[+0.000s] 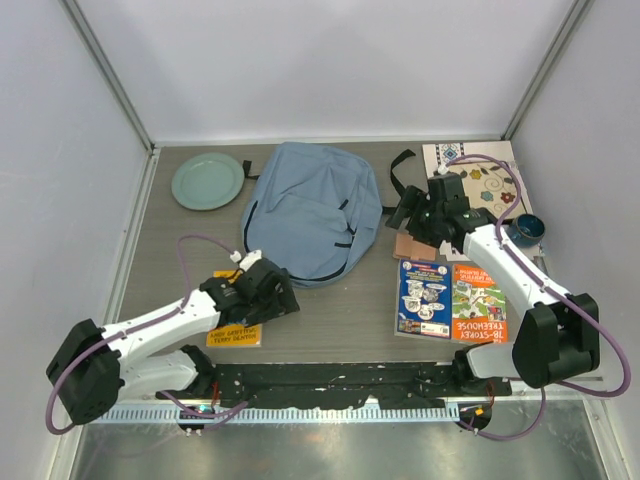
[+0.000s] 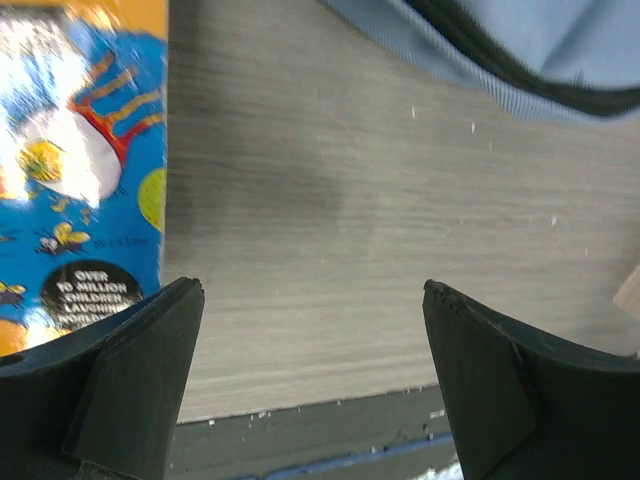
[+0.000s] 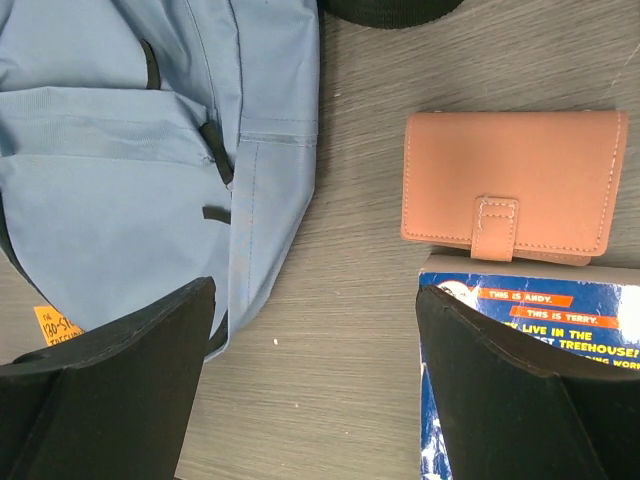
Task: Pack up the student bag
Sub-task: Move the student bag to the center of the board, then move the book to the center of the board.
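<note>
The student bag [image 1: 310,210], light blue-grey with dark zipper lines, lies flat in the middle of the table. My left gripper [image 1: 281,294] hovers at the bag's near edge, beside an orange book [image 1: 233,335]. Its jaws stand open in the left wrist view [image 2: 313,290] over bare table, with that book's blue cover [image 2: 80,170] to the left and the bag's edge [image 2: 520,50] ahead. My right gripper [image 1: 408,218] is at the bag's right side. It is open [image 3: 315,290] and empty, between the bag [image 3: 120,150] and a blue book [image 3: 540,330].
A brown wallet [image 3: 510,185] lies just past the blue book [image 1: 423,297], with an orange-green book [image 1: 478,303] beside it. A green plate [image 1: 207,181] sits far left. A patterned sheet [image 1: 485,178] and a dark cup [image 1: 526,230] are far right. Black straps [image 1: 400,170] trail from the bag.
</note>
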Available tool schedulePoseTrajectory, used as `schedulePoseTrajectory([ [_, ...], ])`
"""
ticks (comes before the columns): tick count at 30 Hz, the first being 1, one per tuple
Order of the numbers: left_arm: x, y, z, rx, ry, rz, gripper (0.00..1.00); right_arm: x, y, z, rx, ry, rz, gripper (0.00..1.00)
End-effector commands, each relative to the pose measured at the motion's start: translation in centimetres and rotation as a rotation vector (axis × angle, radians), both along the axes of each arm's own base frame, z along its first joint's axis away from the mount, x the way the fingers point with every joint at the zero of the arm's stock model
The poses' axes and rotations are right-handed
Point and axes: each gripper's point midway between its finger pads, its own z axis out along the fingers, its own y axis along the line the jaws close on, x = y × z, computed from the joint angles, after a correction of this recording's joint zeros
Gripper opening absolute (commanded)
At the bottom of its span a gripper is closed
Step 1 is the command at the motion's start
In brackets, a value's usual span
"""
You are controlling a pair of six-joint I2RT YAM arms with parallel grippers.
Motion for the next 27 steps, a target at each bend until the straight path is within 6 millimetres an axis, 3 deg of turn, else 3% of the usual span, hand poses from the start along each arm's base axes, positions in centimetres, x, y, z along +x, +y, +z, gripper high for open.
schedulePoseTrajectory([
  [1,3.1,0.8,0.6,0.059,-0.116,0.119,0.96,0.2,1.1,1.3,0.063,-0.063,0.063,0.87],
  [6,4.2,1.6,0.4,0.115,-0.146,0.166,0.98,0.0,1.4,0.7,0.065,-0.047,0.092,0.87],
  [10,4.1,3.7,-0.4,0.236,-0.12,0.18,1.0,-0.1,1.4,-0.5,0.063,-0.013,0.101,0.87],
  [16,4.1,5.1,0.0,0.297,-0.128,0.175,1.0,0.1,1.3,-1.6,0.062,0.006,0.098,0.87],
  [27,2.9,7.0,0.6,0.346,-0.118,0.149,1.0,3.0,2.6,-4.1,0.097,0.044,0.122,0.87],
])
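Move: The student bag's middle lies about 25 cm left and 6 cm ahead of the right hand, some 11 cm below; its near side is roughly 10 cm to the left. Nearly beneath that hand is the brown wallet, about 2 cm right, 1 cm back and 14 cm down, the blue book 15 cm back and 3 cm right. From the low left hand, the bag's middle is about 22 cm ahead and 7 cm right; the treehouse book's is level with it, 11 cm left and 4 cm down. The left hand, open and already low, goes forward some 3 cm and then left, about 5 to 6 cm leftward in all and dipping slightly, its left finger pushing along the treehouse book's right edge while the wrist rolls some 15 degrees, left side rising. The right hand stays open, first easing a little down, back and left, then sinking straight towards the table beside the bag's right side, about 5 cm down in all. ##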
